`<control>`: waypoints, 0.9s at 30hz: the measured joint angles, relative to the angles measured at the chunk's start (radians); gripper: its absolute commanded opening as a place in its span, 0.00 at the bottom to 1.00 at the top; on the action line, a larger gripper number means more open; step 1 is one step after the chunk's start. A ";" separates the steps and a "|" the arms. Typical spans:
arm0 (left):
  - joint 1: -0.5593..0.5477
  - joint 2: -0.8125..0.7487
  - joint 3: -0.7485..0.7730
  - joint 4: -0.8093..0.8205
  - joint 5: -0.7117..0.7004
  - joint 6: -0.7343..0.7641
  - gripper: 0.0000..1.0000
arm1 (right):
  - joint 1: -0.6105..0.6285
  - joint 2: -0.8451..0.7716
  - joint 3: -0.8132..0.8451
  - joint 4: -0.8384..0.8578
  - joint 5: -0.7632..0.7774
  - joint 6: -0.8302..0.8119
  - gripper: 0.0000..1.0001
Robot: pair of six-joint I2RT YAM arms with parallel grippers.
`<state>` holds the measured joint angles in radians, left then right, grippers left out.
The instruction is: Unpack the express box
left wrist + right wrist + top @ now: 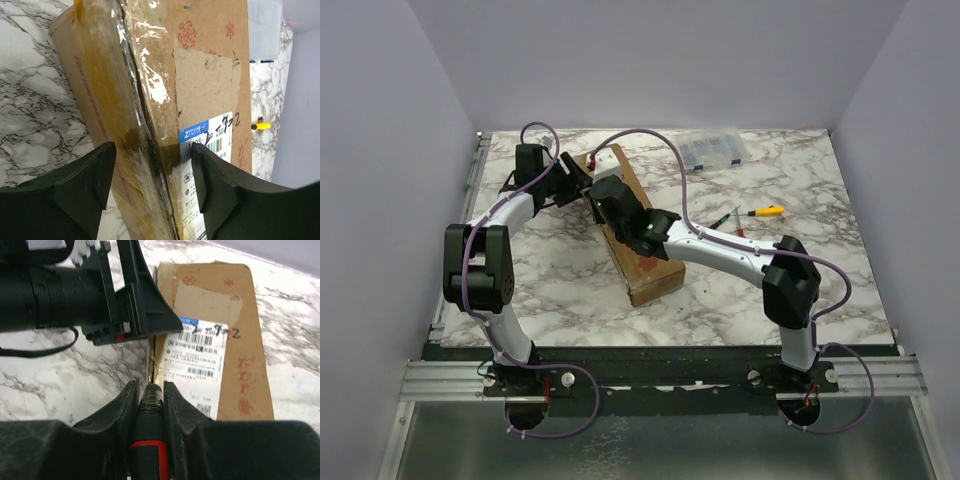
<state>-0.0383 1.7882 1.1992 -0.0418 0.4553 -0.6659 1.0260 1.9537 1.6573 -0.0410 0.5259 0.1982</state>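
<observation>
The express box (645,270), a long brown carton with yellowish tape and a white label (195,352), lies diagonally mid-table. My left gripper (152,150) stands open at its far end. One finger is beside the box's side wall and the other is over the label. Between them runs the taped seam (145,125), which shows a dark slit. My right gripper (151,385) is shut on a black tool with a red band (150,430). The tool's tip points at the seam beside the label, just in front of the left gripper (135,315).
A clear plastic organiser case (712,150) sits at the back of the marble table (820,290). A yellow-handled screwdriver (765,211) and small green and red tools (725,218) lie right of the box. White walls stand around the table.
</observation>
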 measured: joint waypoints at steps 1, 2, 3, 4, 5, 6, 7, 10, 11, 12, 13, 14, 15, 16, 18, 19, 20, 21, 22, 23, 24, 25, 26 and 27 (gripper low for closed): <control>0.000 0.000 -0.001 0.000 0.000 -0.002 0.66 | 0.011 0.000 0.006 -0.023 0.021 0.000 0.00; 0.000 0.000 -0.001 0.000 0.000 -0.003 0.66 | 0.023 -0.002 0.009 -0.045 0.042 -0.001 0.00; 0.000 0.000 -0.001 0.000 -0.002 -0.003 0.66 | 0.034 -0.003 0.010 -0.069 0.061 -0.001 0.00; 0.000 0.000 -0.001 0.000 -0.003 -0.004 0.66 | 0.048 -0.005 0.010 -0.100 0.082 -0.001 0.00; 0.000 0.001 -0.001 0.000 -0.004 -0.003 0.66 | 0.059 -0.006 0.010 -0.124 0.097 0.000 0.00; 0.000 0.002 -0.001 0.000 -0.004 -0.004 0.66 | 0.072 -0.007 0.010 -0.145 0.116 0.000 0.00; 0.000 0.004 -0.001 0.001 -0.005 -0.003 0.65 | 0.084 -0.009 0.010 -0.159 0.134 0.002 0.00; 0.000 0.011 0.002 0.007 -0.005 -0.003 0.64 | 0.119 -0.042 -0.012 -0.209 0.169 0.005 0.00; 0.000 0.016 0.006 0.008 -0.002 -0.002 0.64 | 0.129 -0.060 -0.028 -0.223 0.171 0.010 0.00; -0.001 0.020 0.010 0.007 0.000 0.000 0.64 | 0.139 -0.083 -0.050 -0.236 0.172 0.015 0.00; -0.001 0.025 0.016 0.006 0.002 0.004 0.64 | 0.145 -0.104 -0.070 -0.241 0.172 0.019 0.00; -0.002 0.030 0.022 0.005 0.003 0.008 0.64 | 0.148 -0.122 -0.090 -0.241 0.171 0.023 0.00; -0.002 0.034 0.028 0.003 0.006 0.012 0.64 | 0.151 -0.147 -0.114 -0.245 0.169 0.029 0.00; -0.003 0.038 0.032 0.001 0.009 0.014 0.64 | 0.152 -0.170 -0.134 -0.249 0.169 0.035 0.00; -0.006 0.041 0.039 -0.003 0.010 0.019 0.63 | 0.152 -0.204 -0.162 -0.262 0.170 0.049 0.00; -0.008 0.042 0.039 -0.005 0.010 0.020 0.63 | 0.153 -0.219 -0.174 -0.270 0.172 0.058 0.00; -0.010 0.041 0.039 -0.006 0.010 0.021 0.63 | 0.156 -0.230 -0.182 -0.279 0.175 0.068 0.00; -0.012 0.041 0.039 -0.007 0.010 0.022 0.63 | 0.161 -0.238 -0.186 -0.291 0.184 0.078 0.00; -0.013 0.041 0.039 -0.007 0.010 0.023 0.63 | 0.168 -0.245 -0.188 -0.301 0.194 0.090 0.00; -0.014 0.041 0.039 -0.006 0.010 0.025 0.63 | 0.179 -0.249 -0.190 -0.312 0.205 0.101 0.00; -0.014 0.041 0.039 -0.006 0.009 0.027 0.63 | 0.193 -0.256 -0.191 -0.327 0.216 0.113 0.00; -0.015 0.041 0.040 -0.006 0.009 0.028 0.62 | 0.208 -0.263 -0.193 -0.345 0.225 0.126 0.00; -0.015 0.041 0.041 -0.006 0.009 0.031 0.62 | 0.224 -0.270 -0.198 -0.358 0.236 0.138 0.00; -0.016 0.041 0.042 -0.006 0.008 0.034 0.61 | 0.238 -0.279 -0.205 -0.373 0.239 0.150 0.00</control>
<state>-0.0547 1.8294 1.2411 -0.0479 0.4637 -0.6319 1.2644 1.6745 1.4521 -0.4141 0.7647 0.3485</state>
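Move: The right hand, holding the cutter, has the express box's middle about 5 cm to its right, nearly level fore and aft and some 12 cm below. The near end of the taped seam lies about 16 cm back and 6 cm right. The left gripper, on the seam, is roughly 8 cm ahead and 3 cm left; the green screwdriver is about 26 cm right, level fore and aft. From the left hand, the box's middle is about 6 cm back and 9 cm right. Back towards the base and partly to the right, the right hand draws the cutter about 13 cm along the box's taped left edge, away from the left gripper and towards the near end, with the tip still on the seam. It dips 1.5 cm early, rolling some 10 degrees left side down. The left gripper stays astride the far part of the edge, steadying the box. ##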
